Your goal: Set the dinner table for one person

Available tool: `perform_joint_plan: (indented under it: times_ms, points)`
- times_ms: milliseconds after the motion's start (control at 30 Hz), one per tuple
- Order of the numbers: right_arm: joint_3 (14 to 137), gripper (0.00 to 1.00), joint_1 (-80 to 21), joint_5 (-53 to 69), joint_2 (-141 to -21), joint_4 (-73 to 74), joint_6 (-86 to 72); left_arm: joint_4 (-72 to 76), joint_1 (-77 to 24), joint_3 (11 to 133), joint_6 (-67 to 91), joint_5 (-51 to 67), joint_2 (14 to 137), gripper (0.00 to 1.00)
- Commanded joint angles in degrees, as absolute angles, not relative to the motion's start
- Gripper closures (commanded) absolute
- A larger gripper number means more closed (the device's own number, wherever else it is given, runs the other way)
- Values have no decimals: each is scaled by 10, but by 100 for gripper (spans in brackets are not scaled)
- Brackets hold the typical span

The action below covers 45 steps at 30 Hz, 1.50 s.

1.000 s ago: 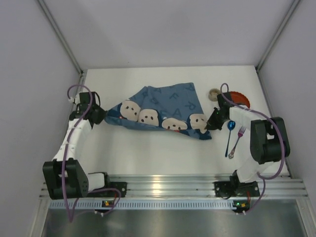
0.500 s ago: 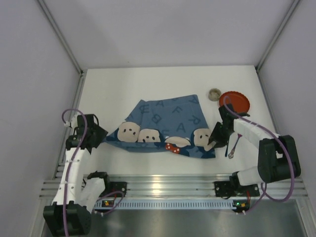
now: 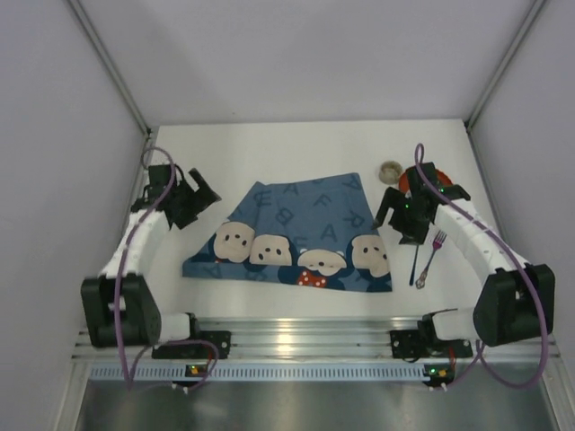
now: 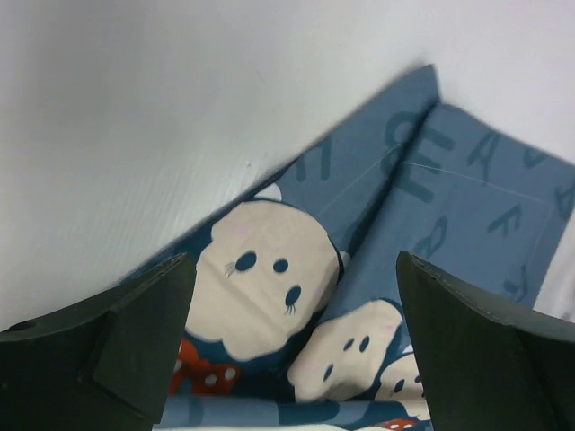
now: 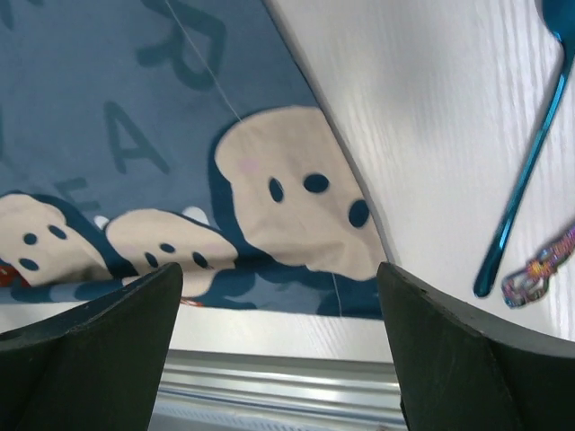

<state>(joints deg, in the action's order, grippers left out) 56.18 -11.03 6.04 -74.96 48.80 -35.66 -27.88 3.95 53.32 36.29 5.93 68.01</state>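
The white dinner table bears a blue mouse-printed placemat, spread flat near the front edge. My left gripper is open and empty, just off the mat's far-left corner. In the left wrist view the gripper hangs above the mat, clear of it. My right gripper is open and empty beside the mat's right edge. In the right wrist view it hangs over the mat's near-right corner.
A blue spoon and a purple fork lie right of the mat; both show in the right wrist view, the spoon and the fork. A small beige cup and a red plate, mostly hidden by my right arm, stand at the far right. A metal rail runs along the near edge.
Both grippers have let go of the placemat and drawn up and away from it towards the far side. The mat has spread flatter, its left corner now lying out on the table.
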Motion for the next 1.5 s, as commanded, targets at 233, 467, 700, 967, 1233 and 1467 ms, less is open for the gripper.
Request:
perform_joint_plan:
  times_ms: [233, 467, 700, 967, 1233, 1467]
  points:
    - [792, 13, -111, 123, -981, 415, -273, -182, 16, 691, 291, 213, 1024, 13]
    - [960, 16, -98, 114, -1158, 432, -259, -198, 7, 729, 260, 237, 1110, 24]
    - [1025, 23, -103, 139, -1271, 439, -262, -214, 3, 723, 239, 265, 1147, 33]
    - [1017, 46, -113, 156, -1299, 424, -272, -241, -38, 763, 217, 284, 1191, 41]
    - [1009, 100, -120, 156, -1306, 420, -264, -265, -58, 808, 238, 269, 1236, 92]
    - [1013, 100, -117, 131, -1279, 425, -262, -290, -48, 825, 249, 201, 1208, 100]
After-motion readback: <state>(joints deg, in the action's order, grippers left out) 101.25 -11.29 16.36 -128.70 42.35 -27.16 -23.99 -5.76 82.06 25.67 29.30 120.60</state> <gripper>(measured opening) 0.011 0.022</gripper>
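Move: The left hand is bound for the cloth's far left corner, about 15 cm ahead, 13 cm to its right and 15 cm below; the cloth's near left corner lies some 10 cm back and 2 cm left, equally low. For the right hand, the far right corner is roughly 24 cm ahead, 7 cm left, 9 cm below; on that level, the small bowl is 24 cm straight ahead, and the blue spoon 2 cm ahead, 6 cm right. Down and forward goes the left hand at first, then rightwards to the cloth's left edge just short of its far corner, dropping about 14 cm in all and turning clockwise. The right hand sweeps some 20 cm forward over the cloth's right side, drifting left, then sinks to the right edge near its far corner. Both grippers close from wide open and pinch the cloth. ##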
